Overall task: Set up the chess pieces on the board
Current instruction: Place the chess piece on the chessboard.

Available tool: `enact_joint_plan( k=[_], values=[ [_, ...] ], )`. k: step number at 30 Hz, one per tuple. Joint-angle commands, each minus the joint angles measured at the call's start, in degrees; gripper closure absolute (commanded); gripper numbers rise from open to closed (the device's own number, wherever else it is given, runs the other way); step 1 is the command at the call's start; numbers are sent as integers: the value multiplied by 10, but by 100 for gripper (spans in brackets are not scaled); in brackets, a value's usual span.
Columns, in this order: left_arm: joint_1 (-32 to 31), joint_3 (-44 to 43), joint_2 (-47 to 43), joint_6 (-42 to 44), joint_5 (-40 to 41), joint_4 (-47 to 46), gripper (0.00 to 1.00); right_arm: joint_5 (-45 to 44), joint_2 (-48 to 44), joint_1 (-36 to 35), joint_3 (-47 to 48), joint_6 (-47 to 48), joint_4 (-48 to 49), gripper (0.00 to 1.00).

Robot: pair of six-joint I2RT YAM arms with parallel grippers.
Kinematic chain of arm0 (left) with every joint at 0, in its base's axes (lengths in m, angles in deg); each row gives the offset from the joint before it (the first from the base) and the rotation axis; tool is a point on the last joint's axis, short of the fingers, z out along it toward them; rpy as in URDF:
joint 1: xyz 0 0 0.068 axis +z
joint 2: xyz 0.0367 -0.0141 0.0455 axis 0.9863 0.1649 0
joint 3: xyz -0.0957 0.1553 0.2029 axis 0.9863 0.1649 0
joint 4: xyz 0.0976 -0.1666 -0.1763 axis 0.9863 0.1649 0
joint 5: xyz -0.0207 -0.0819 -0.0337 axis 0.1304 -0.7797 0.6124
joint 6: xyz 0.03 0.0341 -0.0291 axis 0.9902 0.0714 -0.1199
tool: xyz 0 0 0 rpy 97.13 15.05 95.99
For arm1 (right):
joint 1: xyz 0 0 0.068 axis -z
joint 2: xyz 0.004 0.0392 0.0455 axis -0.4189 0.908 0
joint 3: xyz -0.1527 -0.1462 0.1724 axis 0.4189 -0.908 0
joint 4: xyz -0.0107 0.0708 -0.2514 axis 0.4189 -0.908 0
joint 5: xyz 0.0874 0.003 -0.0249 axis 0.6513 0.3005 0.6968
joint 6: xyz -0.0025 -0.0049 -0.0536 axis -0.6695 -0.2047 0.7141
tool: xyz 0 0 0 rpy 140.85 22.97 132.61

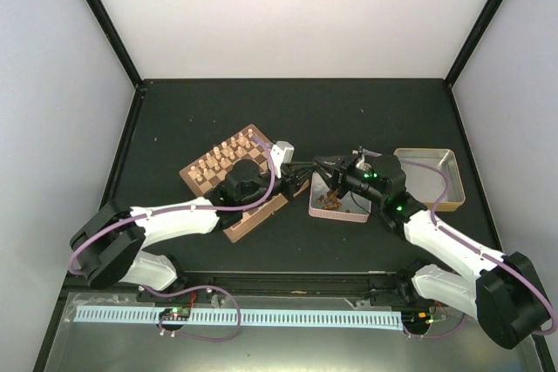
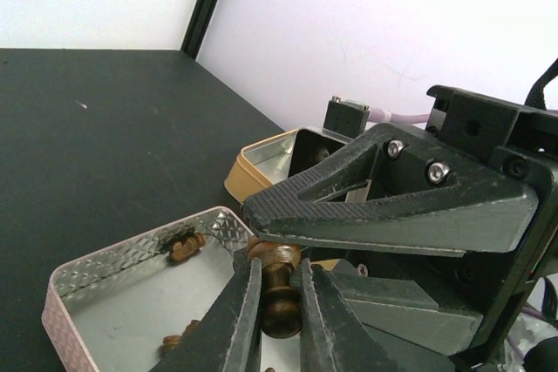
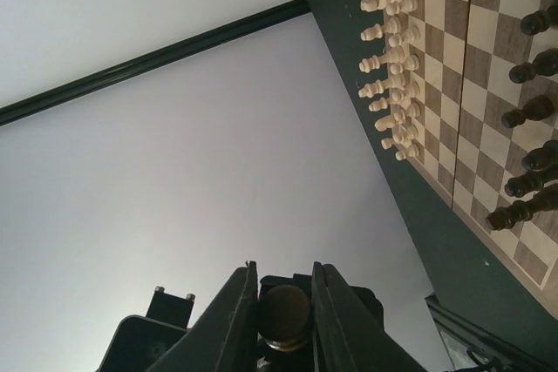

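Observation:
A dark brown chess piece (image 2: 281, 302) hangs above the silvery tin (image 2: 105, 260), gripped from two sides. My left gripper (image 2: 279, 267) is shut on its stem. My right gripper (image 3: 283, 272) is shut on the same piece (image 3: 283, 315), and one of its fingers (image 2: 384, 215) reaches in from the right to the middle of the left wrist view. From above, the left gripper (image 1: 301, 172) and right gripper (image 1: 321, 165) meet tip to tip, just right of the board (image 1: 187, 172). On the board (image 3: 488, 58) several dark pieces (image 3: 527, 111) stand along one side.
Pale cream pieces (image 3: 392, 58) fill two rows on the board's far side (image 1: 227, 150). Loose dark pieces (image 2: 185, 244) lie in the tin (image 1: 312, 202). A tan tray (image 1: 432, 176) sits to the right. The left arm lies across the board's middle.

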Motion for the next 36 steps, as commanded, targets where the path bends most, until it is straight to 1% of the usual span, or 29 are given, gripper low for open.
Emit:
enact_joint_plan(
  k=[1,2,4,6,8,11,15,18,20,22,25,27,30,36],
  values=[
    [-4,-21,-7,14,6,0,91,14,-1,-2,3,14,5,79],
    [-5,-22,-11,17,9,10,93,13,-2,-2,8,29,-6,75],
    [-4,-24,-29,22,15,49,95,14,-1,-2,18,61,-29,62],
    [-3,-35,-48,29,20,116,95,9,-1,-1,31,102,-59,50],
    [-3,-53,-73,36,27,214,95,4,-2,1,46,152,-94,43],
    [1,-80,-106,48,41,368,95,-11,-6,6,64,222,-143,38],
    [25,-112,-135,67,49,580,95,-56,-22,10,67,292,-202,36],
    [55,-131,-147,76,50,697,94,-87,-36,12,63,326,-234,36],
    [82,-143,-148,79,47,750,94,-107,-47,12,62,341,-249,36],
    [114,-153,-141,90,35,778,93,-127,-53,13,64,357,-262,36],
    [146,-179,-110,114,31,788,93,-145,-59,13,70,374,-279,36],
    [157,-213,-73,124,27,808,93,-149,-60,13,71,379,-282,36],
    [174,-277,9,145,-3,859,91,-146,-60,13,68,380,-279,36],
    [183,-323,102,166,-10,890,92,-148,-59,15,55,383,-264,36]
  ],
)
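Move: The dark chess piece sits between both grippers. The free square it seems meant for lies about 12 cm left of the left hand, 1 cm ahead and 18 cm below. The nearest dark pawn is 10 cm left and 2 cm ahead, the tall dark piece at the row's end 12 cm left and 2 cm back, both down there too. From the right hand, the dark pieces in the tray lie about 3 cm back, 3 cm right and 20 cm down. The left fingers keep their pinch on the dark piece as the right fingers spread and let go of it. The left hand then carries it some 14 cm left and 9 cm down over the board, easing forward late, while its wrist swings the fingers from sideways to steeply down. The right hand backs off about 5 cm to the right and 3 cm down, rolling and dipping its open fingers. ##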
